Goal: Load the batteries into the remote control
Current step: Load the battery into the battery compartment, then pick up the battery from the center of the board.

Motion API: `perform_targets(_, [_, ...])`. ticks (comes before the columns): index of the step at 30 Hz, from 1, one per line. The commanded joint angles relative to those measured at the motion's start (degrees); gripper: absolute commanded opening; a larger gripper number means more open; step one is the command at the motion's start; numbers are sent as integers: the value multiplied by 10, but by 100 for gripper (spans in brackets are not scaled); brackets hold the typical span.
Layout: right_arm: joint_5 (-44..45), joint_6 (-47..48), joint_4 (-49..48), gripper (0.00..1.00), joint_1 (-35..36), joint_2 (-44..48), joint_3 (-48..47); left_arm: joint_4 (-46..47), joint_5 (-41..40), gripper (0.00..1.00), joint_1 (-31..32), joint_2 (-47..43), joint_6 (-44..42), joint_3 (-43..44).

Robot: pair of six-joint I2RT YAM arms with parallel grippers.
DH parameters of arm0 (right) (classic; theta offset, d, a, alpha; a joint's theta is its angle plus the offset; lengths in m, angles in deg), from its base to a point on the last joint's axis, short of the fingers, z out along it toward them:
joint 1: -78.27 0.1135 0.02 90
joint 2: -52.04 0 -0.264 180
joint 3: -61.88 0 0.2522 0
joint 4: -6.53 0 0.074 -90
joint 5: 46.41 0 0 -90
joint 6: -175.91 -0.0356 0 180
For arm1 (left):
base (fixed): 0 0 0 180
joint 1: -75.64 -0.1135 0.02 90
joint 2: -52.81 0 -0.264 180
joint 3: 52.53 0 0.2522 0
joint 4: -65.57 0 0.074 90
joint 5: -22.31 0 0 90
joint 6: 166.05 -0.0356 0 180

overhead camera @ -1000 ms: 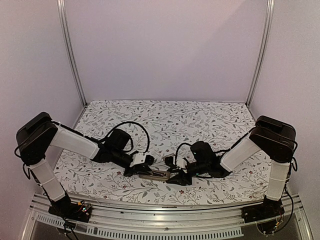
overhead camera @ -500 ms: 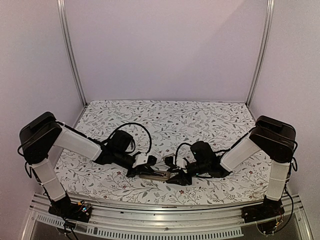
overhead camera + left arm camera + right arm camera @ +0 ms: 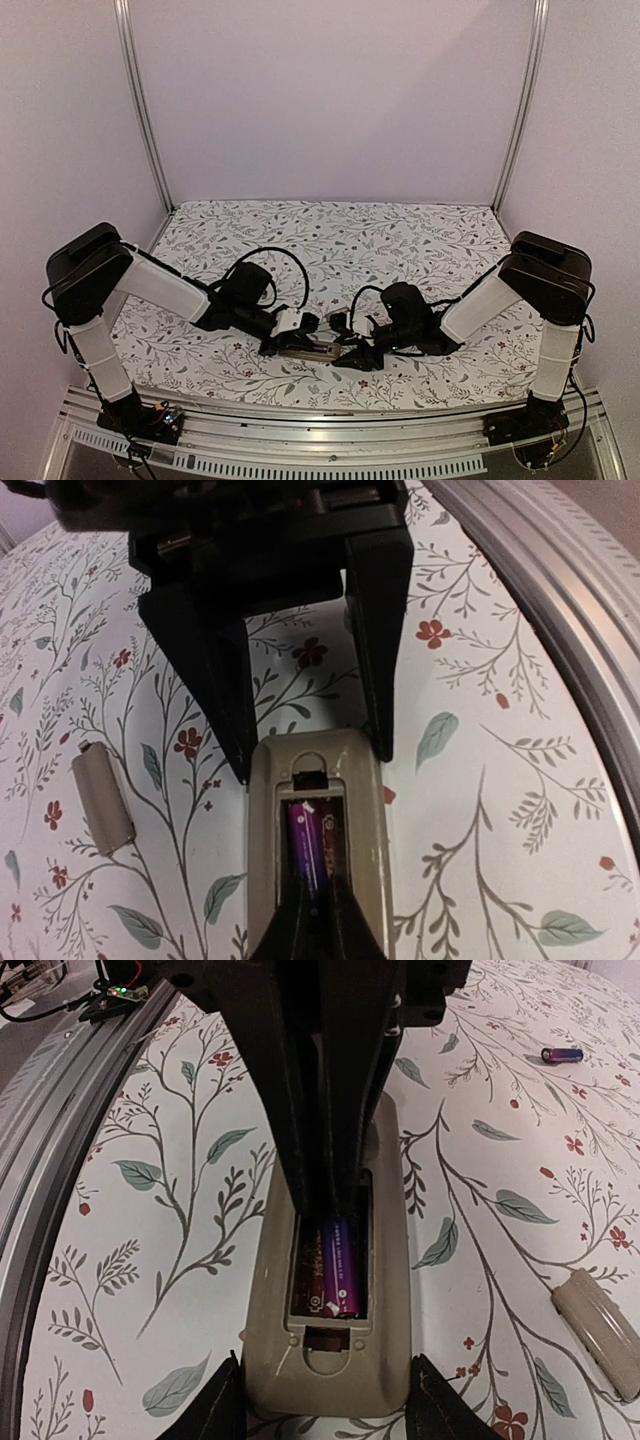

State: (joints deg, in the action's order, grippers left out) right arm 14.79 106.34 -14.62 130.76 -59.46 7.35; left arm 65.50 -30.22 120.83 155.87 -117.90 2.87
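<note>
The remote control (image 3: 330, 1360) lies back-up on the flowered cloth, with its tan battery recess open. It also shows in the left wrist view (image 3: 265, 820) and in the top view (image 3: 312, 350). My right gripper (image 3: 325, 1405) is shut on the remote's end, one finger on each side. A purple battery (image 3: 340, 1265) lies in the recess. My left gripper (image 3: 315, 915) is shut, its tips resting on that battery's (image 3: 303, 845) near end. A second battery (image 3: 562, 1055) lies loose on the cloth, beyond the remote.
The small tan-grey cover piece (image 3: 100, 800) lies on the cloth beside the remote, seen again in the right wrist view (image 3: 600, 1345). The metal rail of the table's near edge (image 3: 560, 590) runs close by. Both arms meet low over the front middle of the table (image 3: 330, 240).
My left arm has pushed a little to the right toward the remote, and its jaws have closed further. The right arm and the remote have not moved.
</note>
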Motion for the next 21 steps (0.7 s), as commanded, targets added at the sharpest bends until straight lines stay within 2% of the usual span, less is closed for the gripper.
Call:
perform_targets(1, [21,-3,7,32,-3,-8,-6,-27,-13,8,7,-23,10,-4])
perform_targets(6, [27,-6,7,34,-4,-6,-6,-52,1,14,7,-59,43,20])
perform_targets(11, [31,-6,11,44,-5,6,-8,-96,11,27,-3,-86,62,42])
perform_targets(12, [31,-5,13,48,-5,10,-9,-99,6,30,-11,-87,80,48])
perform_targets(16, [29,-5,18,70,-6,18,-16,-133,-33,52,-54,-86,151,91])
perform_targets(20, [25,-3,31,96,-11,29,-24,-232,-54,69,-96,-89,173,141])
perform_targets(21, [22,-2,34,99,-12,32,-24,-251,-59,72,-108,-84,178,155])
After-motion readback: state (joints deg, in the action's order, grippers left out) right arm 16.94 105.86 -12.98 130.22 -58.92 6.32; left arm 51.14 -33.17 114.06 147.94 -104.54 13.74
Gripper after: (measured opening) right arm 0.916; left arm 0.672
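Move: The left fingertips, nearly shut, are at the purple battery in the remote's compartment, its middle about 1 cm to their right and 1 cm below. The loose battery lies some 16 cm ahead and 13 cm to their left, 2 cm lower; the battery cover is about 10 cm ahead and 5 cm right. The right hand holds the remote's right end: the remote's middle is about 6 cm to its left, level fore and aft, and the cover about 10 cm ahead and 1 cm left. The left hand comes free of the battery in the compartment, rising straight at first, then swinging forward as it climbs, up about 8 cm and forward 7 in all, the wrist turning some 15 degrees counter-clockwise and the fingers spreading well open, away from the remote and towards the loose battery's side. The right hand keeps its grip on the remote's end until the left is clear, then opens wide, letting go of both sides, and edges forward about 1 cm. ##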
